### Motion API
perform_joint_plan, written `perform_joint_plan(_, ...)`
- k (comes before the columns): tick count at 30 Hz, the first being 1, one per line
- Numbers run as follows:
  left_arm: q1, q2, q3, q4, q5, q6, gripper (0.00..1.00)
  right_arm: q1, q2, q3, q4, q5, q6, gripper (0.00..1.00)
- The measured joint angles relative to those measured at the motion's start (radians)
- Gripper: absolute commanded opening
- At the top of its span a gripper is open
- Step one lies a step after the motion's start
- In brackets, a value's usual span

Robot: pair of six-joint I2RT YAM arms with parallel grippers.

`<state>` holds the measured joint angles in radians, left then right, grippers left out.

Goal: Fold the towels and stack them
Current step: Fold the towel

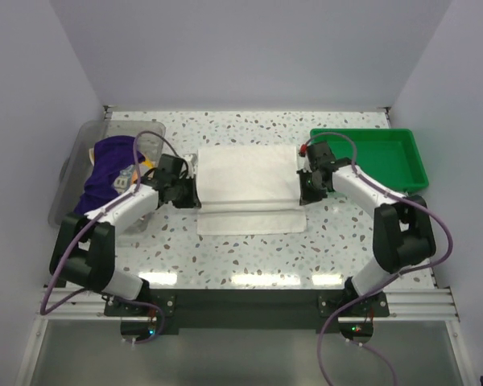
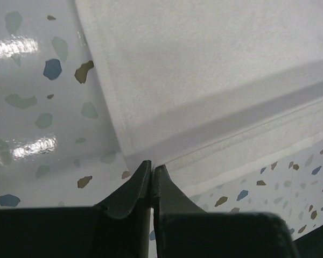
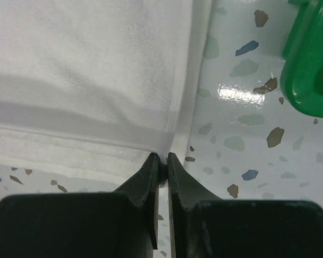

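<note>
A plain white towel lies in the middle of the table, its upper layer folded over so a strip of the lower layer shows along the near side. My left gripper is shut on the folded layer's near left corner. On the other side, my right gripper is shut on the near right corner. A deep purple towel sits bunched in the clear bin at the left, with a patterned cloth partly showing beside it.
A green tray stands at the right, its corner close to my right gripper. The speckled tabletop stretches in front of the towel. White walls close in the back and both sides.
</note>
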<state>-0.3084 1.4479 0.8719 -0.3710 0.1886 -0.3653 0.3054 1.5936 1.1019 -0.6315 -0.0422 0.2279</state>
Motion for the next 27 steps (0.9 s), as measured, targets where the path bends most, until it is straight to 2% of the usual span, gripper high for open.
perform_joint_plan(7,-0.008,0.108,-0.020,0.016,0.021,-0.012,0.00,0.000,0.115,-0.037,0.024,-0.007,0.013,0.00)
perform_joint_plan(15,-0.008,0.121,0.013,-0.017,0.008,-0.018,0.00,0.000,0.129,-0.010,0.006,-0.004,0.014,0.00)
perform_joint_plan(18,-0.009,0.071,0.073,-0.076,-0.011,-0.017,0.00,0.000,0.077,0.042,-0.047,0.002,0.011,0.00)
perform_joint_plan(21,-0.009,-0.037,0.119,-0.099,-0.033,-0.014,0.00,-0.002,-0.045,0.064,-0.073,0.002,0.003,0.00)
perform_joint_plan(24,-0.009,-0.128,0.116,-0.096,-0.033,-0.014,0.00,-0.005,-0.140,0.054,-0.084,-0.003,0.000,0.00)
perform_joint_plan(27,-0.013,-0.120,0.077,-0.083,-0.011,-0.018,0.00,-0.005,-0.135,0.014,-0.079,-0.003,0.002,0.00)
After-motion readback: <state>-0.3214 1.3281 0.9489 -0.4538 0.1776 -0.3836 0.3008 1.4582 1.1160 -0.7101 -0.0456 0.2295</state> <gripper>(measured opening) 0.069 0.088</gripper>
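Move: Each hand holds a near corner of the towel's upper layer, about 7 cm above the table. The lower layer's near corners lie below them and roughly 5 cm back: straight behind the left hand, and about 1 cm to the right of the right one. From the left hand, the middle of the towel's far fold is about 20 cm ahead, 13 cm right, and the grey bin 12 cm ahead, 24 cm left. From the right hand, the green box is 15 cm ahead and 18 cm right. Down, up and down again, both arms shake the towel together, the fingers still pinching the upper layer's near corners. They dip about 5 cm towards the lower layer, easing slightly back, then whip up some 11 cm away from it and start to sink again; the wrists tip fingertips-back on the dip and forward on the rise. ##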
